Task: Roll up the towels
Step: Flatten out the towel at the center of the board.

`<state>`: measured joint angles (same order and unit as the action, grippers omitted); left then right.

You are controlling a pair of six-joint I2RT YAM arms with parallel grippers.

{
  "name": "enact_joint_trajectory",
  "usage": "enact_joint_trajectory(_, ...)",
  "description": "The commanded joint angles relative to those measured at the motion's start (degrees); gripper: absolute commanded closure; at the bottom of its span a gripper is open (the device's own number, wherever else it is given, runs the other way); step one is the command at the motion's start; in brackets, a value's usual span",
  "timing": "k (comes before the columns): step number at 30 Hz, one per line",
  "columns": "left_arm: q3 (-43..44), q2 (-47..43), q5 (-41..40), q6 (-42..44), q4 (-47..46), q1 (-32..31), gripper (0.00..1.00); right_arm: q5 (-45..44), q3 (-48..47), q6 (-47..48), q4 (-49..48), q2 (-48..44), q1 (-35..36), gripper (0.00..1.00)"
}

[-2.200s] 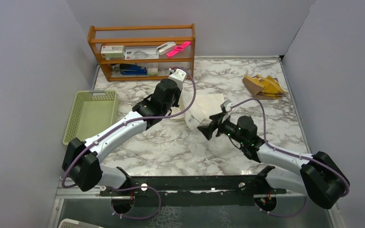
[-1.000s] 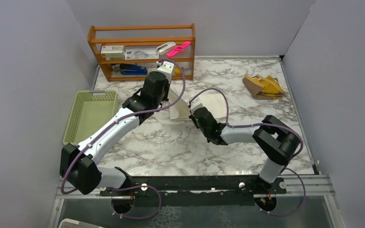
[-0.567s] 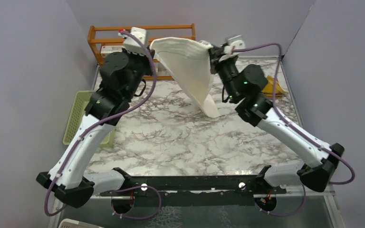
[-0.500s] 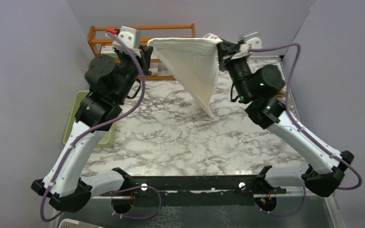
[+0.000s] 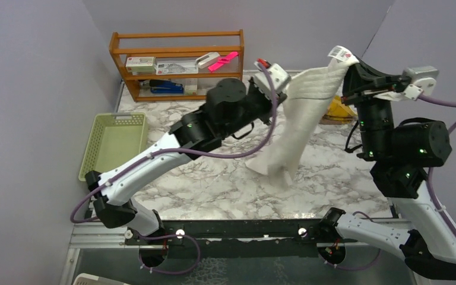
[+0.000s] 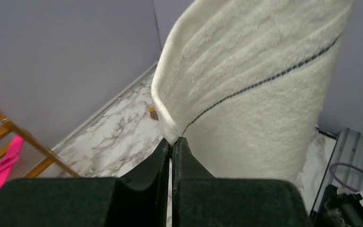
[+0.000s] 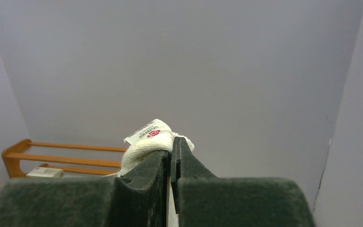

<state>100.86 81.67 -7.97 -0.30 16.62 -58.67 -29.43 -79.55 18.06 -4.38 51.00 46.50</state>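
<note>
The white towel (image 5: 300, 122) hangs in the air between my two grippers, and its lower end bunches on the marble table (image 5: 214, 184). My left gripper (image 5: 282, 89) is shut on one upper edge of the white towel (image 6: 255, 90), as the left wrist view shows at the left gripper (image 6: 171, 141). My right gripper (image 5: 349, 66) is raised higher and is shut on the corner with the sewn label (image 7: 147, 132), with the right gripper (image 7: 174, 143) tips pressed together. A strip of the mustard-yellow towel (image 5: 337, 110) shows at the back right, mostly hidden behind the white towel and right arm.
A wooden shelf (image 5: 178, 62) with small boxes and a pink item stands at the back left. A pale green basket (image 5: 114, 144) sits at the table's left edge. Grey walls enclose the left, back and right sides.
Both grippers have swung to the right with the white towel. The left one is now the lower of the two, the top edge has narrowed, and the hanging end now rests on the table nearer the front.
</note>
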Motion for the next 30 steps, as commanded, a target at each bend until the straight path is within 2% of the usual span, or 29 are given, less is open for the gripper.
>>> enact_joint_trajectory(1, 6.6, 3.3, -4.0, 3.0, -1.8, -3.5, 1.0, -4.2, -3.2, 1.1, 4.1, -2.6, -0.1, 0.99)
enact_joint_trajectory(6, -3.0, -3.9, -17.3, 2.4, -10.8, -3.5, 1.0, -4.8, -4.6, 6.0, 4.9, 2.2, -0.1, 0.99)
enact_joint_trajectory(9, -9.5, -10.3, -25.1, 1.5, -11.6, -3.5, 1.0, -2.0, -5.4, 5.4, 6.1, 7.6, -0.1, 0.99)
enact_joint_trajectory(12, -17.1, -17.7, -32.6, -2.0, -8.3, -3.5, 1.0, 3.7, -5.6, 1.8, 6.7, 13.9, -0.1, 0.99)
enact_joint_trajectory(15, -28.4, -26.4, -40.4, -8.5, -3.5, -3.4, 1.0, 10.2, -3.9, -2.9, 5.2, 21.1, -0.2, 0.99)
enact_joint_trajectory(19, -39.9, -38.9, -48.3, -27.1, 11.5, -3.5, 1.0, 21.6, -2.6, -9.5, 3.1, 32.8, -0.1, 0.98)
enact_joint_trajectory(20, -42.2, -41.9, -49.2, -32.3, 15.5, -3.4, 1.0, 24.4, -3.5, -10.9, 3.0, 36.2, -0.1, 0.95)
enact_joint_trajectory(21, -44.3, -45.0, -49.8, -36.2, 18.7, -3.5, 0.95, 27.4, -5.4, -11.7, 3.6, 40.0, -0.1, 0.91)
enact_joint_trajectory(23, -46.3, -50.2, -51.3, -43.2, 26.0, -3.4, 0.69, 32.6, -10.6, -11.8, 7.0, 46.6, -0.1, 0.83)
enact_joint_trajectory(25, -46.1, -53.6, -52.4, -46.2, 31.6, -3.4, 0.49, 34.2, -12.7, -12.5, 8.2, 48.6, -0.1, 0.74)
enact_joint_trajectory(26, -45.2, -54.6, -53.5, -46.8, 33.7, -3.4, 0.39, 33.5, -11.0, -12.8, 6.0, 47.3, -0.2, 0.65)
enact_joint_trajectory(27, -44.2, -55.0, -54.1, -47.0, 35.3, -3.4, 0.22, 32.8, -8.4, -12.9, 3.0, 45.2, -0.4, 0.53)
enact_joint_trajectory(28, -43.2, -54.8, -55.0, -46.9, 36.6, -3.4, 0.17, 32.5, -5.6, -13.5, 0.5, 42.9, -1.2, 0.45)
enact_joint_trajectory(30, -41.7, -53.4, -56.0, -45.5, 37.3, -3.5, 0.13, 34.0, -1.9, -16.4, -0.3, 39.0, -4.1, 0.4)
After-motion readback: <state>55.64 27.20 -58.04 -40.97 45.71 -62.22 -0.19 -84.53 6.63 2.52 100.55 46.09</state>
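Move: The towel still hangs from both shut grippers, high above the board. The middle of the board, where it is to go, is about 10 cm left, 3 cm ahead and 47 cm below the left hand; from there the green basket is some 40 cm farther left and 9 cm farther out. From the right hand that middle is about 25 cm left, 4 cm ahead and 56 cm down, and the paper bag 29 cm ahead, 11 cm right and 54 cm down. After a short backswing, left hand to the right and right hand to the right, back and slightly up, both swing the pinched towel quickly to the left and then down over the board, the left hand sweeping roughly 34 cm leftwards past the middle, sinking late and drawing a little back, the right going some 30 cm left while it drops about 35 cm and reaches forward. The left wrist turns counter-clockwise nearly 50 degrees, the right tips down as it turns the same way, and late in the swing both grippers open, the left first and wider, letting the towel go while still well above the board. ##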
